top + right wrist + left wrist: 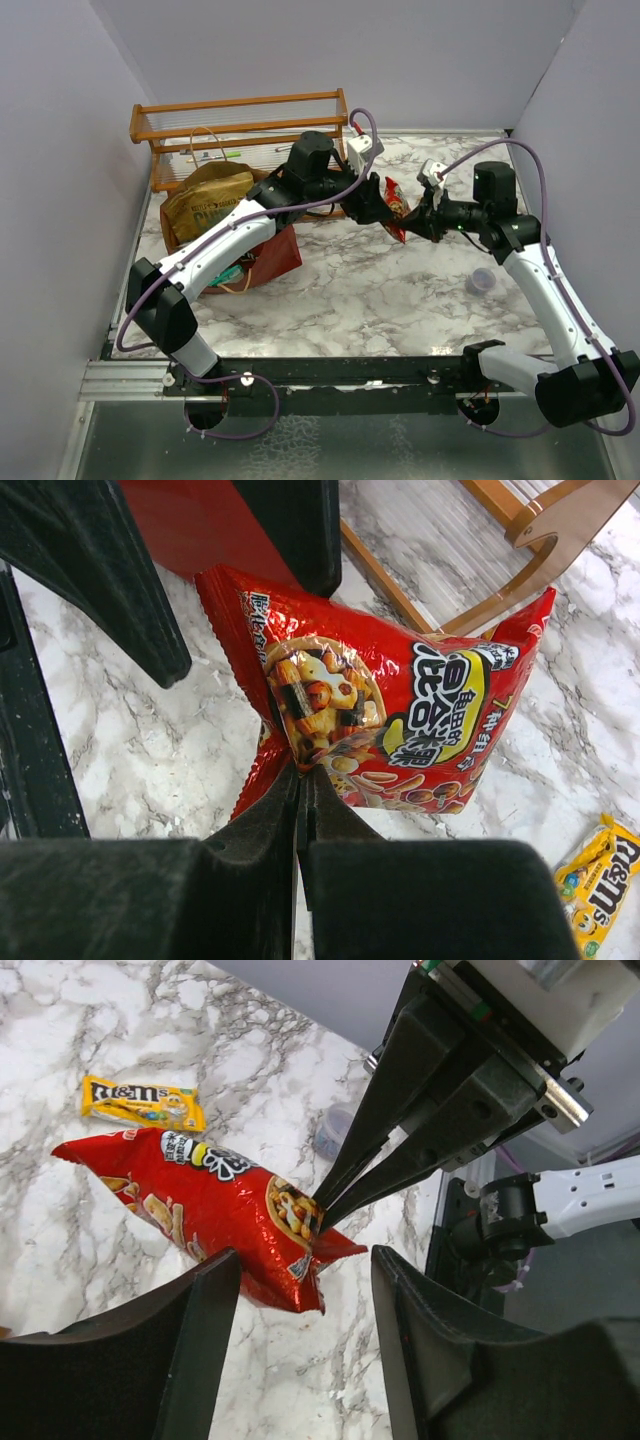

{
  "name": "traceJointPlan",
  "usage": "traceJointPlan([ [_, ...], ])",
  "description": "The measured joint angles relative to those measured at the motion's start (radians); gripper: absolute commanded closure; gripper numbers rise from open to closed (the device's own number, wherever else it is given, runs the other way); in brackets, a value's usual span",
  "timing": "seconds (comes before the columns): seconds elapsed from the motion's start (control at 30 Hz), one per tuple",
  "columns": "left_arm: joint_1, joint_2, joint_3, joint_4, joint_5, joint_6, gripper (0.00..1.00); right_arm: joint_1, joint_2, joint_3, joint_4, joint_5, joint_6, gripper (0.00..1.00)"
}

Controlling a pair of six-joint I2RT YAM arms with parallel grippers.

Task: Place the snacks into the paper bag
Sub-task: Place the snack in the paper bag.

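A red foil snack packet (396, 210) hangs above the marble table between the two arms. My right gripper (303, 770) is shut on its crimped end, and the same pinch shows in the left wrist view on the red packet (200, 1205). My left gripper (305, 1260) is open, its fingers (215, 1300) either side of the packet's lower corner with a gap on the right side. The dark red paper bag (275, 255) lies at the left with a large tan chip bag (205, 200) sticking out. A yellow M&M's packet (143, 1103) lies on the table.
A wooden slatted rack (240, 120) stands at the back left, just behind the paper bag. A small translucent purple cup (481, 281) sits on the table near the right arm. Grey walls close in the table on three sides.
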Motion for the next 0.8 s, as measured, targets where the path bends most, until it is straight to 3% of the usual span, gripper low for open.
traceJointPlan([
  [0.3,-0.012,0.021,0.000,0.010,-0.001,-0.016,0.66,0.001,-0.026,-0.024,0.011,0.016,0.005,0.99],
  [0.6,-0.014,0.027,0.000,0.021,0.000,-0.008,1.00,0.001,-0.034,-0.027,0.014,0.019,0.011,0.99],
  [0.8,-0.017,0.027,0.000,0.023,0.003,0.038,1.00,0.001,-0.055,-0.042,0.017,0.023,0.010,0.88],
])
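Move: The red snack packet, pinched near its back end by the right gripper, hangs between the left gripper's open fingers, its middle about 3 cm ahead and 2 cm to the right. The yellow M&M's pack lies about 11 cm ahead, 12 cm right and 20 cm below; the paper bag's middle is some 29 cm left, level front to back and 12 cm below. From the right hand, the packet's middle is about 3 cm ahead and 3 cm left. Ease the left gripper about 1 cm right and as much down onto the red packet, then hold it there while its fingers close from just over half open to shut, pinching the packet's foil right beside the right fingertips. Keep the right gripper shut on the packet and practically still. ##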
